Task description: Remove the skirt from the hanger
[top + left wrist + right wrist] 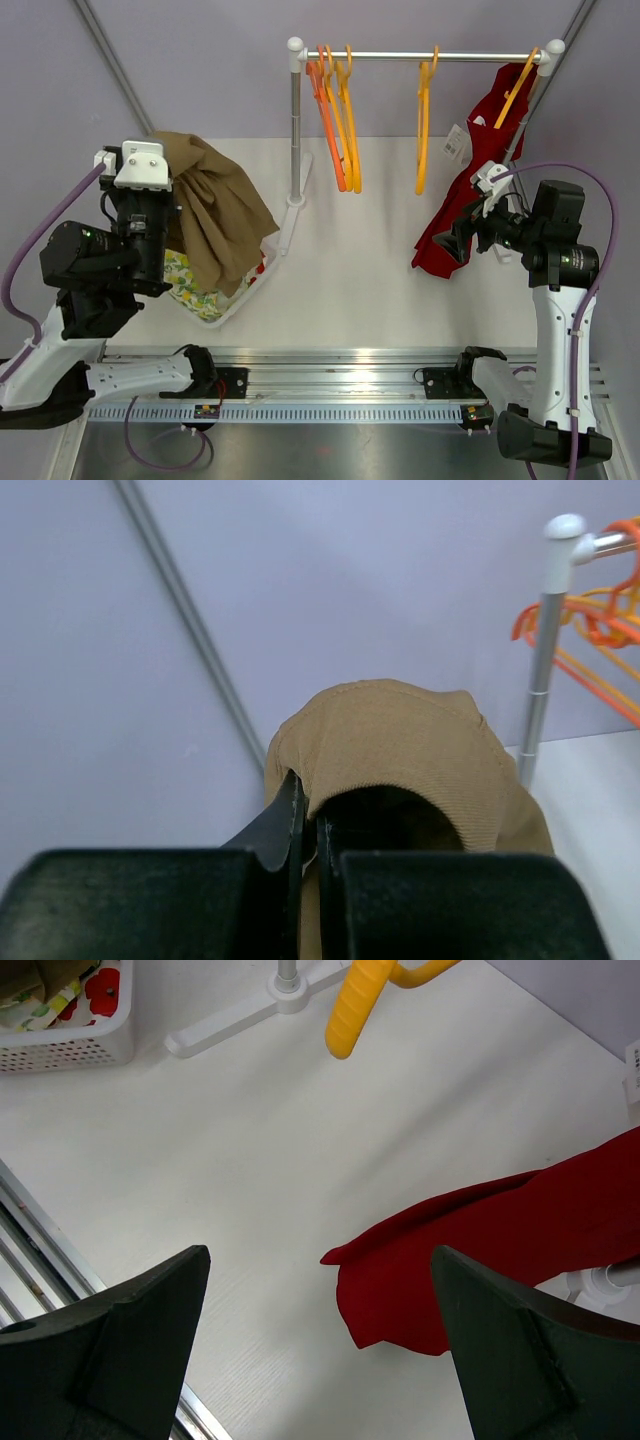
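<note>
A tan corduroy skirt [215,215] hangs from my left gripper [150,165] over a white basket [240,297]. In the left wrist view the jaws stand pressed together on a fold of the skirt [400,740], at my left gripper [308,810]. A red garment [470,200] hangs on a yellow hanger [515,90] at the right end of the rail [400,56]. My right gripper [455,235] is open and empty beside its lower hem. In the right wrist view the red cloth [500,1250] lies ahead of my right gripper [320,1252], untouched.
Several empty orange and yellow hangers [335,120] hang on the rail, one yellow [360,1000] near the rack's white foot [250,1015]. The basket [60,1045] holds floral cloth. The rack's post [295,130] stands at table centre.
</note>
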Controlling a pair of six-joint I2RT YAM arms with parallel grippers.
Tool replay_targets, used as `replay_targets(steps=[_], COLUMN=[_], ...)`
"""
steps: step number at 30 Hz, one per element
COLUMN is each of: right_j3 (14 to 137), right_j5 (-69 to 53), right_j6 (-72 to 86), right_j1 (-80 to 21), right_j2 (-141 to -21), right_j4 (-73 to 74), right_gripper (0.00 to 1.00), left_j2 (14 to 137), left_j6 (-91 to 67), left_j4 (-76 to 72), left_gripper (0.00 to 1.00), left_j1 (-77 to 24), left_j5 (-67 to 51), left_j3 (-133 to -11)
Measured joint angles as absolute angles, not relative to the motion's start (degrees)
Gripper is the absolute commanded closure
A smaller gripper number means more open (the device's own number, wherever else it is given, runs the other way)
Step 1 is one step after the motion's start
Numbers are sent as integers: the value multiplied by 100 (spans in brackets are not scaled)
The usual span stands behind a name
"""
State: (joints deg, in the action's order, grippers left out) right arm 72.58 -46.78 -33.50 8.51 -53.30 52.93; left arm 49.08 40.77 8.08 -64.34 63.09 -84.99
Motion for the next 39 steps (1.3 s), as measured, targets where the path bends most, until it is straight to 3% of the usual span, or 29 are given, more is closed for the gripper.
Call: replay_targets(steps=[6, 13, 19, 24, 33, 34, 35, 36, 39], right_j3=[7258, 7258, 7231, 7231, 7299, 7365, 7465, 7590, 8088], right_j5=[-4768, -4768, -4775, -4775, -4797, -4812, -4814, -4821, -4786], right_j6=[-3308, -3310, -3310, -3315, -3365, -3371, -3371, -3363, -3190], right_j1=[878, 902, 904, 906, 908, 908, 908, 908, 908], right_j2=[-5332, -5310, -5260, -5242, -5155, -5170, -5196, -5231, -5374], right_j4=[5225, 5225, 5223, 5247, 5483, 5564, 5649, 5701, 5811], right_gripper=[0, 1, 0, 1, 2, 2, 2, 2, 0], left_j2=[4759, 4886, 5078, 5642, 6746, 6705, 6632, 6541, 5996], left_j6=[3870, 2108, -167, -1581, -2832, -2873, -2904, -2893, -2908], left_j4=[1087, 2392, 3472, 3297, 2189, 2169, 2178, 2206, 2493], left_gripper=[100, 100, 100, 100, 100, 90, 72, 61, 34], left_j1=[-5441, -3498, -1516, 16, 690, 711, 722, 722, 725], left_j5=[6228, 5019, 3236, 1125, -1013, -1070, -1081, -1074, -1033], left_j3=[-8374, -7673, -6222, -4849, -3835, -3837, -3841, -3846, -3959])
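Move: My left hand holds the brown skirt high by its waistband. The basket to receive it is about 6 cm ahead, 5 cm to the left and 47 cm below; the foot of the rack's left post stands some 20 cm ahead, 15 cm right and 50 cm down. From my empty right hand, the hanging red skirt's middle is about 12 cm ahead, 5 cm right and 5 cm lower, and the basket 53 cm left, 3 cm ahead and 25 cm below. With the brown skirt still pinched, I swing my left hand about 5 cm left, then plunge it some 45 cm down and a little forward into the basket, tipping the fingers from forward to steeply down. There I open them about halfway and start back up. My open right hand waits by the red skirt, then rises about 3 cm at the end. ##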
